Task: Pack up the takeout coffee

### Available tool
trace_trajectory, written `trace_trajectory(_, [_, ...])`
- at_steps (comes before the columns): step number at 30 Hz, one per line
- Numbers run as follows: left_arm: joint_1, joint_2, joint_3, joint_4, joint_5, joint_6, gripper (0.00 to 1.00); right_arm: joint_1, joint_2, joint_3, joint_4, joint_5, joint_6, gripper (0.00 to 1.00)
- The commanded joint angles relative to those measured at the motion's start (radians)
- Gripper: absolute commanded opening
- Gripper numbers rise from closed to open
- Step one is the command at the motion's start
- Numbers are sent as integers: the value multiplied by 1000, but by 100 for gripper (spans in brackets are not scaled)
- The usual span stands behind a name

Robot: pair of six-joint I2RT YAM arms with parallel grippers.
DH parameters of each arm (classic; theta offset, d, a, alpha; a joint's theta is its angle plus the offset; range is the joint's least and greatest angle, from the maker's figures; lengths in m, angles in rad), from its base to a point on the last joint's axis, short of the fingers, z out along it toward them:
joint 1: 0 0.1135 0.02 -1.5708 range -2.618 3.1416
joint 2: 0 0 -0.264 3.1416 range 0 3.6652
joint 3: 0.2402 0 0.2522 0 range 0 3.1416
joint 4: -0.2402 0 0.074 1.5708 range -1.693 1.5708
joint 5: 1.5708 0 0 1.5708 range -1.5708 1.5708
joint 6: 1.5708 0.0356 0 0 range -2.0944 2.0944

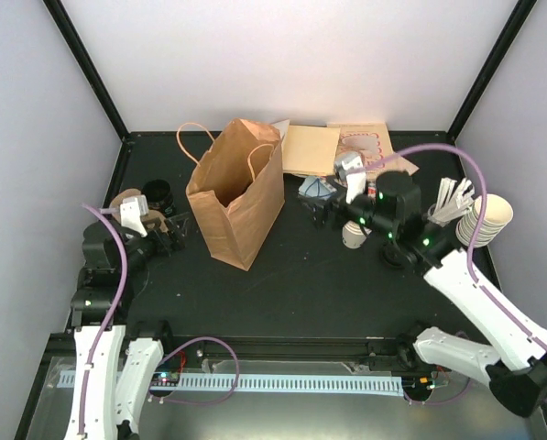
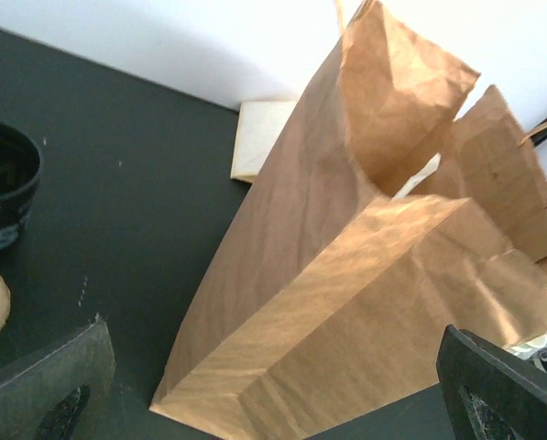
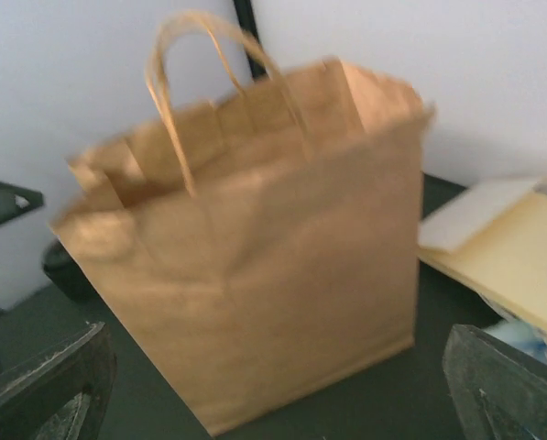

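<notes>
A small cream-white cup, the takeout coffee (image 1: 354,236), stands on the black table (image 1: 310,284). It sits right under my right arm's wrist and is partly hidden; I cannot make out a lid. My right gripper (image 1: 333,213) is open just left of it, facing the upright brown paper bag (image 1: 236,192). In the right wrist view the fingers (image 3: 44,385) stand wide apart with only the bag (image 3: 255,275) ahead. My left gripper (image 1: 168,234) is open at the bag's left side, with the bag's bottom corner (image 2: 346,293) ahead of its spread fingers (image 2: 507,385).
A nested stack of cream cups (image 1: 488,218) and white plastic cutlery stand at the right. A black open cup sits left of the bag, also in the left wrist view. Flat cream paper bags (image 1: 311,148) lie at the back.
</notes>
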Motion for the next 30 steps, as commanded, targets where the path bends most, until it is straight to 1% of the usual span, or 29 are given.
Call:
trace_trajectory(1, [-4,-38,-87,85,24,-101,99,5,-139,-247,225,149,-40,100])
trace_trajectory(5, [-3,-57,-153,102,-97,-190,99,4,-196,-353,188,245,-14,100])
trace_trajectory(7, [-1,-28,-164,72,-189,-214,99,5,-212,-389,166,275,1,100])
trace_trajectory(10, [4,59,-177,59,-207,-254,99,4,-248,-430,154,333,24,100])
trace_trajectory(11, [9,94,-186,65,-188,-269,99,4,-259,-442,147,370,34,100])
trace_trajectory(12, [11,126,-196,81,-155,-279,99,4,-269,-448,132,410,43,97])
trace_trajectory(13, [12,153,-203,99,-130,-288,99,0,-275,-449,111,440,42,84])
trace_trajectory(15, [12,195,-211,125,-101,-301,98,-28,-279,-437,62,449,23,47])
trace_trajectory(17, [13,215,-219,157,-109,-306,96,-73,-277,-415,18,448,6,14])
trace_trajectory(18, [13,221,-224,170,-129,-309,95,-99,-277,-405,3,458,3,2])
trace_trajectory(22, [13,227,-263,244,-211,-321,84,-222,-276,-389,-24,460,13,1])
trace_trajectory(26, [11,258,-341,361,-180,-371,71,-284,-272,-422,-10,527,78,1])
trace_trajectory(28, [9,295,-371,405,-174,-391,60,-296,-269,-438,-15,592,104,1])
trace_trajectory(30, [5,353,-391,451,-170,-401,53,-315,-271,-456,-17,632,119,1])
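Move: The right hand, empty and wide open, is coming off the paper bag, whose middle lies about 10 cm ahead, 21 cm left and 22 cm below. The cup stack stands some 6 cm ahead, 13 cm right and 30 cm below, the straw jar 8 cm ahead and 35 cm right. From the left hand the bag is about 14 cm ahead, 12 cm right, 15 cm down; the cup carrier 16 cm ahead and 20 cm left, low down. Touching nothing, the right hand leaves the bag, first dropping about 11 cm as it drifts right, then sweeping level to the right past the cup stack, some 19 cm sideways overall, swinging about 45 degrees clockwise and shutting its empty fingers on the way. The left hand sinks some 16 cm and eases 5 cm forward beside the bag, tipping down and partly closing on air. ##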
